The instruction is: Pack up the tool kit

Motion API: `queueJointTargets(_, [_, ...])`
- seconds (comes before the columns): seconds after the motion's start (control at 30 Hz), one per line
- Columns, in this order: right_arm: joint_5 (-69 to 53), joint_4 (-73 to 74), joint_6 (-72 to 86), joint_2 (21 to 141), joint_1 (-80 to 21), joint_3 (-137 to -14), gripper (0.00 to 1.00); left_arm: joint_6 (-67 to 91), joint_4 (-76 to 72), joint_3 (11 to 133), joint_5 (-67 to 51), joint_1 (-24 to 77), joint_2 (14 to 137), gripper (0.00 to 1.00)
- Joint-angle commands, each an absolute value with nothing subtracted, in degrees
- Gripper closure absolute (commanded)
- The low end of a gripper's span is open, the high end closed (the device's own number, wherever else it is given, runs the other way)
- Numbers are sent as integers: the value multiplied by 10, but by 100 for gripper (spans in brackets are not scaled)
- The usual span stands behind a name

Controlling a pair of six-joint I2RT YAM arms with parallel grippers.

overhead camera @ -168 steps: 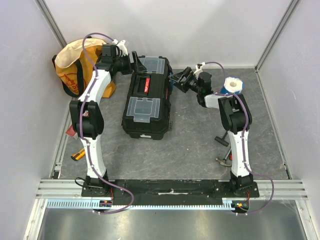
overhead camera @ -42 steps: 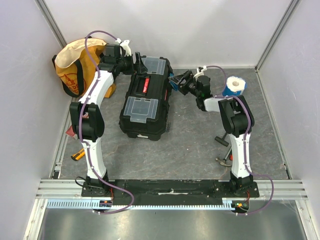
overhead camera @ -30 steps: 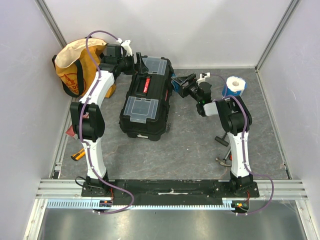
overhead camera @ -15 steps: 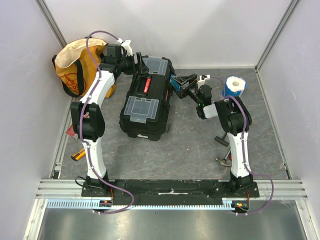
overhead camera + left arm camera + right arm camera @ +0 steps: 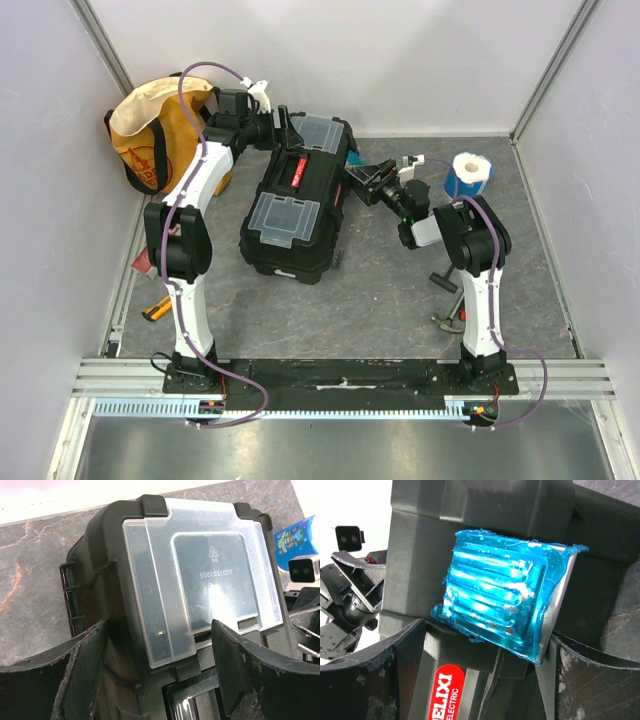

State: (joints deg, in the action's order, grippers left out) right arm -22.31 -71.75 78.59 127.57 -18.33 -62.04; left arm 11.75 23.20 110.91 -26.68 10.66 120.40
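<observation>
The tool kit point(image 5: 300, 195), a black plastic box with two clear lids and a red-marked handle, lies aslant on the grey floor. My left gripper point(image 5: 284, 130) is at its far end. In the left wrist view this gripper point(image 5: 160, 665) stands open, one finger beside the box wall and the other over the clear lid point(image 5: 200, 575). My right gripper point(image 5: 358, 182) is against the box's right side. In the right wrist view it point(image 5: 480, 677) is open, with the blue latch point(image 5: 502, 605) just ahead of its jaws and the red label point(image 5: 442, 692) between them.
A yellow-orange fabric bag point(image 5: 148, 130) stands at the back left against the wall. A blue and white roll point(image 5: 468, 172) sits behind the right arm. Dark-handled tools point(image 5: 445, 285) lie left of the right arm, and a yellow-handled tool point(image 5: 155, 310) lies at the left edge.
The right gripper has moved toward the front along the box's right side at the latch. The box's far end has swung a little to the right, and the left gripper has followed it.
</observation>
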Motion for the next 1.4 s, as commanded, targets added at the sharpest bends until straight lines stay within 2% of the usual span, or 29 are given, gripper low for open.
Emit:
queueJointTargets(0.0, [-275, -827, 674, 1187, -209, -605, 19, 128, 394, 1057, -279, 156, 1280, 26])
queueJointTargets(0.07, [-266, -796, 641, 1172, -209, -606, 27, 128, 395, 1058, -279, 156, 1281, 26])
queueJointTargets(0.13, [-262, -771, 614, 1164, -209, -611, 31, 128, 395, 1059, -280, 156, 1282, 26])
queueJointTargets(0.27, [-251, -762, 593, 1159, -209, -606, 23, 127, 396, 1061, -283, 157, 1286, 27])
queueJointTargets(0.33, [-241, -755, 585, 1156, -209, -602, 23, 127, 398, 1062, -284, 156, 1287, 27])
queueJointTargets(0.47, [-213, -664, 539, 1138, -210, -618, 38, 125, 400, 1061, -285, 156, 1288, 27])
queueJointTargets(0.5, [-201, -631, 520, 1132, -212, -623, 39, 125, 400, 1061, -286, 156, 1289, 27])
queueJointTargets(0.67, [-120, -498, 449, 1106, -223, -642, 37, 125, 400, 1059, -289, 156, 1292, 27])
queueJointTargets(0.93, [34, -373, 355, 1093, -267, -685, 35, 125, 400, 1058, -298, 156, 1295, 28])
queueJointTargets(1.17, [239, -256, 345, 1062, -274, -695, 33, 123, 400, 1055, -298, 156, 1288, 28])
queueJointTargets(1.37, [331, -186, 367, 1016, -265, -679, 32, 129, 400, 1066, -296, 156, 1280, 28])
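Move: The far blue latch on the toolbox front lies about 5 cm ahead of the right hand and 2 cm to its left, roughly level with it. The red-and-white label sits some 8 cm back from the latch and 1 cm to its left, and the paper roll stands about 25 cm to the hand's right and 2 cm ahead, some 6 cm lower. From the left hand, the latch lies about 14 cm right, 3 cm back and 6 cm below. Close the right gripper partway by the blue latch, its lower finger at the latch's lower edge to begin with, and roll the wrist so its left side dips by some 50 degrees while it turns clockwise about 30. Ease up 3 cm, then swing right, ending about 5 cm to the right, off the toolbox front. Keep the left fingers braced on the far end of the lid. ##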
